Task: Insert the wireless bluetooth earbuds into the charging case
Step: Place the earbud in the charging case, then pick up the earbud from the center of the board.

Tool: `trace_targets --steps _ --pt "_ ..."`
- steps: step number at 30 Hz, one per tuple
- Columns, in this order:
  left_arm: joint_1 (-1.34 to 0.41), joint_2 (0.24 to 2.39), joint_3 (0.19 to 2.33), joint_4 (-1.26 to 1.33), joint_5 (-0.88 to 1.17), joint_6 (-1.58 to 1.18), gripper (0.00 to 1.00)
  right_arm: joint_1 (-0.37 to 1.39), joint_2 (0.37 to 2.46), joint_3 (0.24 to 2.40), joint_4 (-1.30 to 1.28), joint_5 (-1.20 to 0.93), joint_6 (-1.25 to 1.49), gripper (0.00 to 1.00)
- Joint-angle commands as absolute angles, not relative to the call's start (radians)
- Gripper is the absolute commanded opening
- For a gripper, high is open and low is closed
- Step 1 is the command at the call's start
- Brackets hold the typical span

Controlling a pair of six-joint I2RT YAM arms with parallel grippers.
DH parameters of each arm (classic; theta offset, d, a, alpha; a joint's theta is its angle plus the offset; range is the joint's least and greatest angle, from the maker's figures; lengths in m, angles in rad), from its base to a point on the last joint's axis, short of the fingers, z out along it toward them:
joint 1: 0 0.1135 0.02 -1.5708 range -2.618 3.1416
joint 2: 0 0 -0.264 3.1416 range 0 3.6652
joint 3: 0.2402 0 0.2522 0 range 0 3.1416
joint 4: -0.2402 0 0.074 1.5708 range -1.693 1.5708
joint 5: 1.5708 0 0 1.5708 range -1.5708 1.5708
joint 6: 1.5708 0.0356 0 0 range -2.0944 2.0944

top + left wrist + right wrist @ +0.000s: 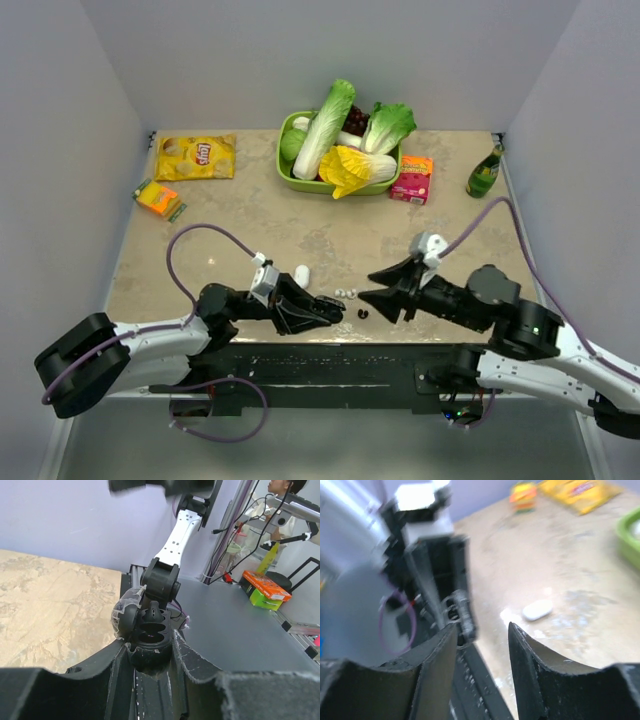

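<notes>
The white oval charging case (301,273) lies on the table just beyond my left gripper; it also shows in the right wrist view (537,610). Two tiny white earbuds (345,292) lie to its right, and a small dark piece (362,312) lies between the grippers. My left gripper (332,312) is raised near the table's front edge. In the left wrist view the left gripper (150,645) is shut on a small black piece with two hollows (149,632), partly wrapped in clear film. My right gripper (372,297) faces it, open and empty, as the right wrist view (482,630) shows.
A green basket (288,172) of vegetables stands at the back centre. A yellow chip bag (196,157) and an orange packet (158,198) lie at the back left. A pink box (412,179) and a green bottle (485,172) stand at the back right. A black rail (330,360) runs along the near edge.
</notes>
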State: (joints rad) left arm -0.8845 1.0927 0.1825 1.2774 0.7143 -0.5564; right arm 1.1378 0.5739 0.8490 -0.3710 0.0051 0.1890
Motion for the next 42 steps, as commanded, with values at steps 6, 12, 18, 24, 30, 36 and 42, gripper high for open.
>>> trace_targets --steps 6,12,18,24,30,36,42 --pt "-0.888 0.985 0.104 1.499 0.64 -0.528 0.0 1.132 0.593 0.717 -0.482 0.526 0.575 0.48" --pt "-0.887 0.956 0.057 1.503 0.623 -0.566 0.0 1.131 0.733 0.612 -0.469 0.451 0.724 0.47" --pt "-0.888 0.888 0.0 1.48 0.588 -0.578 0.0 1.124 0.816 0.497 -0.39 0.371 0.822 0.31" --pt "-0.888 0.877 -0.026 1.479 0.592 -0.581 0.0 1.123 0.977 0.46 -0.262 0.328 0.83 0.26" --pt "-0.888 0.873 -0.034 1.463 0.597 -0.569 0.0 1.121 1.042 0.456 -0.215 0.334 0.812 0.31" --pt "-0.888 0.887 -0.032 1.462 0.606 -0.563 0.0 1.086 1.092 0.465 -0.206 0.334 0.801 0.3" --pt "-0.89 0.888 -0.034 1.453 0.609 -0.557 0.0 1.063 1.1 0.453 -0.227 0.345 0.85 0.2"
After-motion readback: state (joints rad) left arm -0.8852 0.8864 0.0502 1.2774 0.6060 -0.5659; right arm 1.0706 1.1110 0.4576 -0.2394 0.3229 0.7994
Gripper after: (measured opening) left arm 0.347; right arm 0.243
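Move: The loose black earbud on the table lies about 7 cm ahead of the right hand, 1 cm to its right and some 31 cm below. The pair of white earbuds is about 5 cm farther out than that black earbud and 4 cm to its left. The black charging case, in the left gripper, is roughly 8 cm left of the right hand, 3 cm back and 8 cm below. From the left hand the loose black earbud lies about 9 cm ahead, 9 cm right and 22 cm below. Swing the empty right gripper forward and slightly right, away from the charging case, then drop it some 28 cm to just short of the loose black earbud, turning the fingers from pointing left to steeply down and forward-left and narrowing them to about half their gap. Meanwhile keep the left grip on the case and carry it about 3 cm left. ##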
